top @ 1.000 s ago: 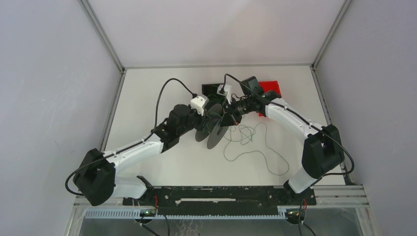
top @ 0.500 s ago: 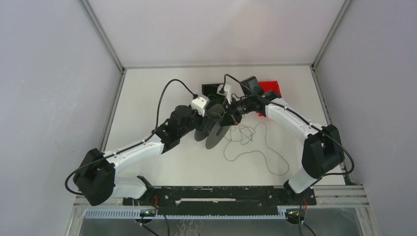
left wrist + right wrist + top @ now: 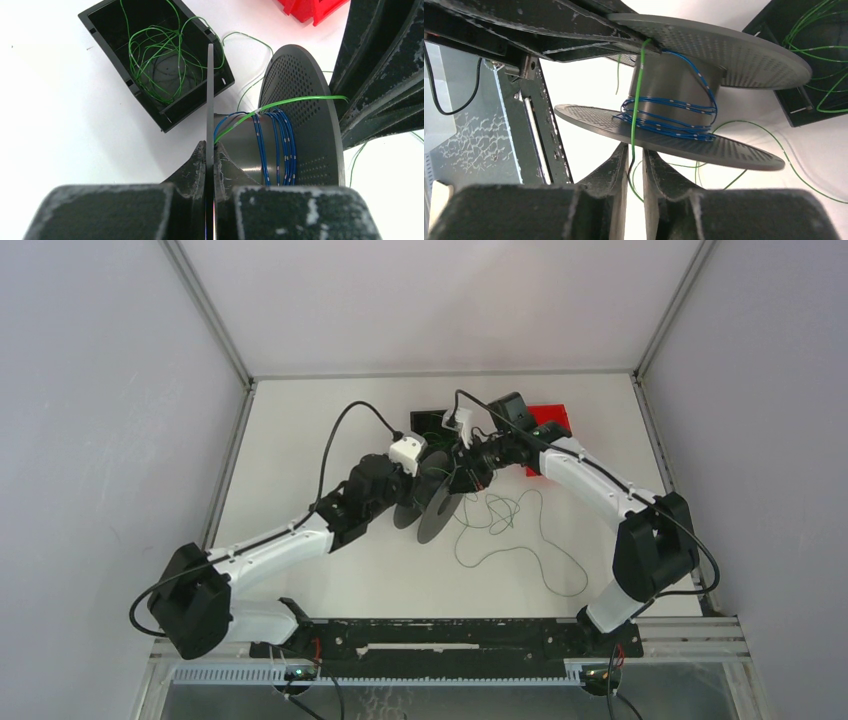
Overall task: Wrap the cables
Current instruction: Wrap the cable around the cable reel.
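A dark grey spool (image 3: 437,502) hangs above the table between both arms. My left gripper (image 3: 210,150) is shut on the thin edge of its near flange (image 3: 210,90). Blue cable (image 3: 280,145) is wound round the hub (image 3: 669,80). One green cable (image 3: 638,90) runs from the hub down over the lower flange and through the narrow gap of my right gripper (image 3: 635,152). That gripper's jaws stand slightly apart and the cable lies loose between them. More of this green cable (image 3: 520,540) lies in loose loops on the table under the spool.
A black open box (image 3: 192,102) behind the spool holds a tangle of green cables (image 3: 155,55). A red box (image 3: 550,420) sits at the back right, behind my right arm. The black rail (image 3: 440,635) runs along the near edge.
My right gripper has opened a little, so the green cable is no longer pinched. The spool has edged slightly to the left.
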`<action>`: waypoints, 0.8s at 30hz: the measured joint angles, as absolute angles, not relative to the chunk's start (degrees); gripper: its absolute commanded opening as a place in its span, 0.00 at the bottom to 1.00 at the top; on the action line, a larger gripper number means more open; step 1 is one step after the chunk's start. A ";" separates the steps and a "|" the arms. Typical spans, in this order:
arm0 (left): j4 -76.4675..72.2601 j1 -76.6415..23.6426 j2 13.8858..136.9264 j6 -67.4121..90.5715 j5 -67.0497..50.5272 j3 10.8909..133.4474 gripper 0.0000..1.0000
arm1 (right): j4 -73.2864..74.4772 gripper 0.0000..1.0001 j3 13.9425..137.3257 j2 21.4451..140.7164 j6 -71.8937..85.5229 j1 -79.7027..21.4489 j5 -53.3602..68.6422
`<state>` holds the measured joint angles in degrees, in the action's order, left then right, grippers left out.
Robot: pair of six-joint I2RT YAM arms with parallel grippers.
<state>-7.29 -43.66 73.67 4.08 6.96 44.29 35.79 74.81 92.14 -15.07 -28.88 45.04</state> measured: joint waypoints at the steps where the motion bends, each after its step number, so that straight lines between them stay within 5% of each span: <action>1: -6.85 -43.66 73.45 4.08 7.25 44.31 0.00 | 35.81 0.26 74.83 92.18 -15.07 -28.60 44.99; 10: -2.22 -43.64 71.94 4.05 8.49 45.43 0.00 | 37.78 0.49 74.83 92.29 -17.78 -27.46 46.30; 24: 8.38 -38.17 70.26 6.15 6.72 52.31 0.00 | 37.50 0.63 74.72 92.29 -21.17 -28.12 52.60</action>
<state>8.38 -38.17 70.26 6.15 6.72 52.31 37.50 74.72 92.29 -21.17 -28.12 52.60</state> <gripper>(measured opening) 0.066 0.582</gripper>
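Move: The reel hangs from the left hand's pinch on its left flange, its middle about 4 cm right of that hand, 1 cm back and 7 cm below; from the right hand, it lies some 6 cm left, 2 cm ahead and 6 cm down. The black bin is about 17 cm ahead of the left hand, 4 cm to its right, 15 cm below. Loose green cable lies roughly 11 cm right of the right hand, 6 cm ahead, 17 cm lower. The reel, still pinched by its flange with the green cable at the left fingertips, is carried away from the right hand: first level to the left, then left and up, about 5 cm in all. The right fingers, already slightly parted around the cable's end, open to over half; that hand nudges forward and right, then draws back about 2 cm, turning slightly counter-clockwise. ##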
